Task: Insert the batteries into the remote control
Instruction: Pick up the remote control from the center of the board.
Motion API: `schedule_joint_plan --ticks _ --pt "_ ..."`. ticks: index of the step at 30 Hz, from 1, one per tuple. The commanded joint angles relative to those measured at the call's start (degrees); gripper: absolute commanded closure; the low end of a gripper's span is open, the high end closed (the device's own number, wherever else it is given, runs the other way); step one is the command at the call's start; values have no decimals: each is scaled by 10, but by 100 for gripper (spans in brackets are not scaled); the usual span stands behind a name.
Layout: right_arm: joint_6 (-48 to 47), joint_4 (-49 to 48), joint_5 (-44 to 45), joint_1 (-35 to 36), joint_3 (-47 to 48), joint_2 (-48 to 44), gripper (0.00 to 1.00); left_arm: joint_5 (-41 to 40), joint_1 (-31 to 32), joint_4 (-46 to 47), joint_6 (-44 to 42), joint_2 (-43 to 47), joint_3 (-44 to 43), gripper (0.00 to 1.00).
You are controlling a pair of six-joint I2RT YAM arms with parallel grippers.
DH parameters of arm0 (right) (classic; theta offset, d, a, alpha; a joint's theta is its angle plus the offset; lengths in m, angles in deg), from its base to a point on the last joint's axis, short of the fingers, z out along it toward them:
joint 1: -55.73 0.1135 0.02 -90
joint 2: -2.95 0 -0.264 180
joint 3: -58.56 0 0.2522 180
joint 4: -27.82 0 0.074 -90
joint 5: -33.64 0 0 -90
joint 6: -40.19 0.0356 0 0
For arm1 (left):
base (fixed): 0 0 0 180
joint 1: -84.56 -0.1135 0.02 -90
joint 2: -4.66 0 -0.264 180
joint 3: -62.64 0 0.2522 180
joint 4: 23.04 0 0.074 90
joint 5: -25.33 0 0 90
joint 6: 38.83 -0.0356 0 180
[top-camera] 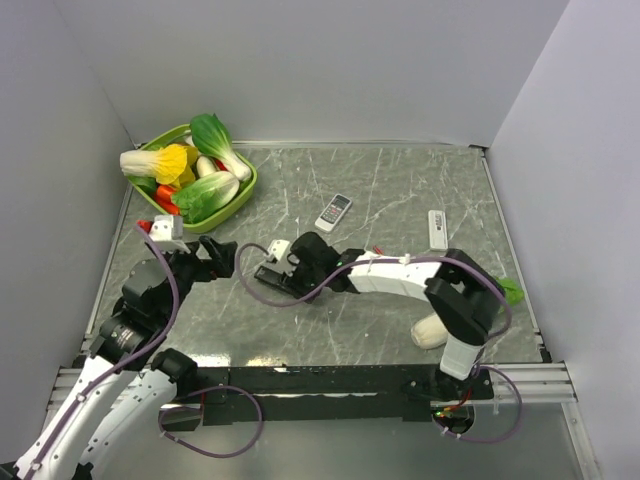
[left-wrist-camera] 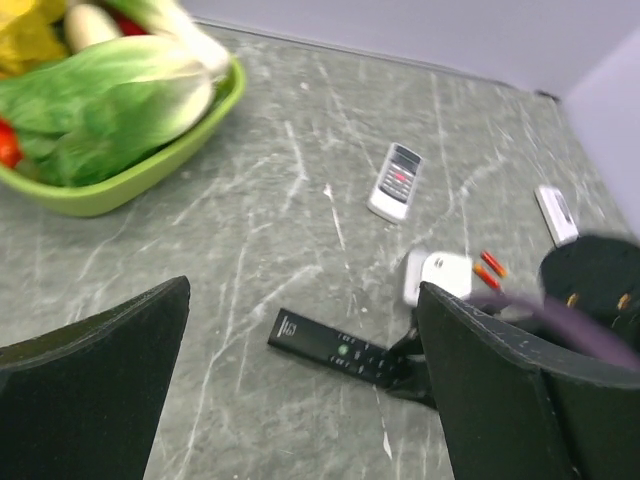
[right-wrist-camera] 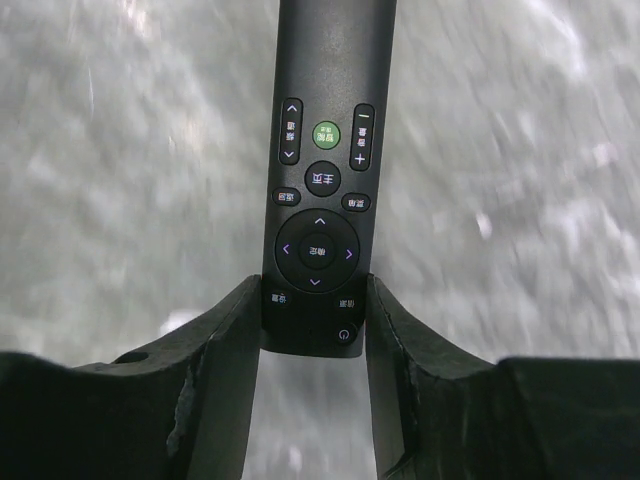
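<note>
A slim black remote control (top-camera: 270,284) (left-wrist-camera: 338,349) (right-wrist-camera: 320,170) is held buttons-up just above the marbled table, left of centre. My right gripper (top-camera: 292,272) (right-wrist-camera: 313,312) reaches in from the right. Its two fingers press against both long sides of the remote's power-button end, so it is shut on it. My left gripper (top-camera: 216,258) (left-wrist-camera: 305,300) hangs open above the table to the left of the remote, with nothing between its fingers. Two orange-red batteries (left-wrist-camera: 487,268) (top-camera: 378,250) lie on the table behind the right arm. The dark batteries are out of view.
A green basket (top-camera: 248,180) (left-wrist-camera: 150,175) of toy vegetables stands at the back left. A grey-white remote (top-camera: 334,211) (left-wrist-camera: 396,181) lies mid-table and a white remote (top-camera: 437,229) (left-wrist-camera: 556,212) at the right. A pale object (top-camera: 430,331) sits by the right arm's base.
</note>
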Motion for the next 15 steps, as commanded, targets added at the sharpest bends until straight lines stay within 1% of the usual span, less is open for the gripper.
schedule_joint_plan --ticks 1,5,6,7,8,9,10,11,12,14,15 --pt "29 47 -34 -34 -22 -108 94 96 -1 76 -83 -12 14 1" --pt "48 73 -67 -79 -42 -179 97 157 -1 113 -136 -22 18 1" --pt "51 79 -73 -82 -45 -203 97 174 -1 117 -174 -27 19 1" --pt "52 87 -76 -85 -46 -213 98 217 -1 121 -189 -29 19 1" --pt "52 102 -78 -87 -46 -223 98 240 -1 128 -208 -34 20 1" --pt "51 109 -82 -87 -43 -240 98 273 -1 134 -244 -48 20 1" --pt "49 115 -88 -87 -41 -248 98 324 -1 131 -269 -59 16 1" --pt "48 122 -93 -87 -41 -255 99 356 -1 125 -283 -74 6 1" --pt "45 124 -96 -86 -40 -271 99 382 -1 99 -319 -110 -2 1" --pt "41 129 -107 -85 -40 -285 99 443 0 65 -350 -151 -39 1" --pt "35 136 -105 -82 -40 -298 99 454 3 43 -378 -189 -55 1"
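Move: The black remote control, already pinched near its lower end and barely off the board, has its middle about 4 cm to the left of and 2 cm ahead of the right hand, 1 cm lower. From the high, open left hand it lies some 14 cm right, 2 cm ahead and 23 cm down. The grey phone-like remote is about 21 cm ahead and 9 cm right of the right hand, the red batteries some 10 cm ahead and 19 cm right, both 2 cm lower. The black remote control goes up about 11 cm off the board in the right fingers' unchanged pinch and about 6 cm right, the sideways travel mostly early and its left side tipping up some 10 degrees. The wide-open left hand meanwhile travels about 8 cm right, dipping slightly at the end, and swings clockwise towards the rising remote control, its left side rolling up, without touching it. ##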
